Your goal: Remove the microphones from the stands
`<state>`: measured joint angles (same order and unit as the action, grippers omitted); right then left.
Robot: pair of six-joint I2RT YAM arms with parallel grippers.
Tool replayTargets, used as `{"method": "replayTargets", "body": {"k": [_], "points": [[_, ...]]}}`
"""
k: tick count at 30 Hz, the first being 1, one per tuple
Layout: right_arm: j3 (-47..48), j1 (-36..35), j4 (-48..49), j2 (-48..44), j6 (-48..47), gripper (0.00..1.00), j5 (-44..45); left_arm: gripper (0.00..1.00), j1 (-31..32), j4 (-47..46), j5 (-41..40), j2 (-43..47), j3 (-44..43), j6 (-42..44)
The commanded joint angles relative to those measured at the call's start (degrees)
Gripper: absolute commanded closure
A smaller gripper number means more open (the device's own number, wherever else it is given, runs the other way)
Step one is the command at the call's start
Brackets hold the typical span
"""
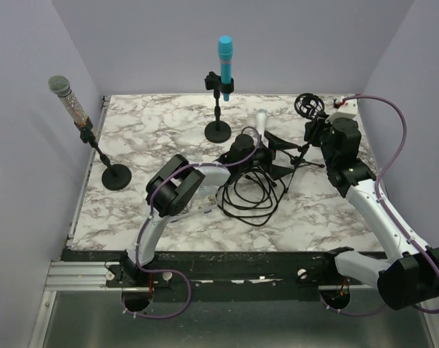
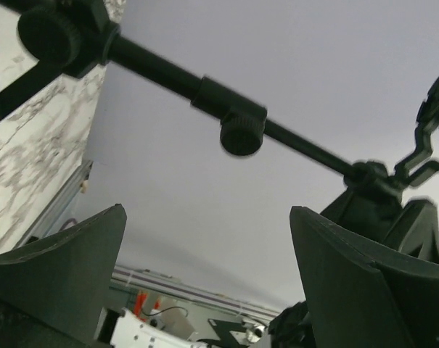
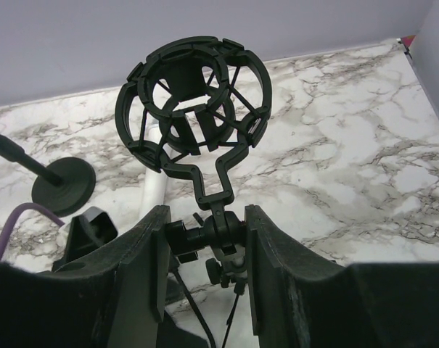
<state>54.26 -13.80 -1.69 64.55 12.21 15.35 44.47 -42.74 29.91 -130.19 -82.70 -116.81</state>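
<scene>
A white microphone (image 1: pixel 261 120) lies on the marble table just beyond my left gripper (image 1: pixel 242 148); it also shows in the right wrist view (image 3: pixel 155 190). The black shock mount (image 3: pixel 194 101) of the tripod stand (image 1: pixel 292 156) is empty. My right gripper (image 3: pixel 204 210) is shut on the mount's swivel joint (image 3: pixel 213 233); it shows in the top view (image 1: pixel 315 129) too. My left gripper (image 2: pixel 208 210) is open and empty, pointing nearly level beside the stand's pole and its knob (image 2: pixel 242 134).
A coiled black cable (image 1: pixel 252 192) lies by the left arm. A cyan microphone on a round-base stand (image 1: pixel 224 69) is at the back middle. A glittery silver microphone on a tilted stand (image 1: pixel 78 109) is at the left. Walls close three sides.
</scene>
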Motion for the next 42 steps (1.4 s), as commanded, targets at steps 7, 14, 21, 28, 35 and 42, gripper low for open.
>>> {"method": "replayTargets", "body": {"k": [7,14,21,28,35,42], "points": [[-1.13,0.36,-6.88,1.94,4.76,0.99,1.45,0.01,-0.24,8.19,3.45,24.43,16.70,26.10],[-1.09,0.19,-11.22,4.47,5.95,0.99,0.84,0.01,-1.59,27.01,1.00,40.00,15.96,45.36],[-0.46,-0.50,-17.08,9.63,6.85,0.99,1.66,0.01,-3.44,42.51,-2.07,49.58,9.32,61.27],[-2.43,-1.47,-19.13,10.84,7.54,0.99,4.12,0.01,-6.90,52.17,-2.70,54.89,3.53,72.14],[-1.61,-1.49,-16.92,11.72,8.52,0.99,4.90,0.01,-10.25,54.46,2.97,56.20,2.09,75.46],[0.73,-1.49,-14.27,13.40,10.25,0.99,17.37,0.01,-11.41,63.56,-1.17,59.07,-1.55,86.70]]}}
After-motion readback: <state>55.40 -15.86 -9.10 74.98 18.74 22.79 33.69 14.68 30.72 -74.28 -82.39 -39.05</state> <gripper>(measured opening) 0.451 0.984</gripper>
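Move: The right hand grips the stand's neck. The pole knob lies about 10 cm below it, roughly 1 cm nearer and 2 cm left; the white microphone is some 10 cm ahead, 15 left and 26 below; the cable coil about 9 back, 18 left and 27 below. From the left hand, already open, the knob is about 2 cm ahead and 3 to the right, level; the black stand's base is some 11 ahead, 23 left and 17 below. Keeping its grip on the stand's neck, the right hand pushes the upper pole down towards the knob, easing slightly forward at first, then sinking quickly to about 8 cm lower and tipping nose-down some 15 degrees. The open left hand backs off left and back from the knob, then climbs high, rolling about its finger axis, fingers still pointing right. ##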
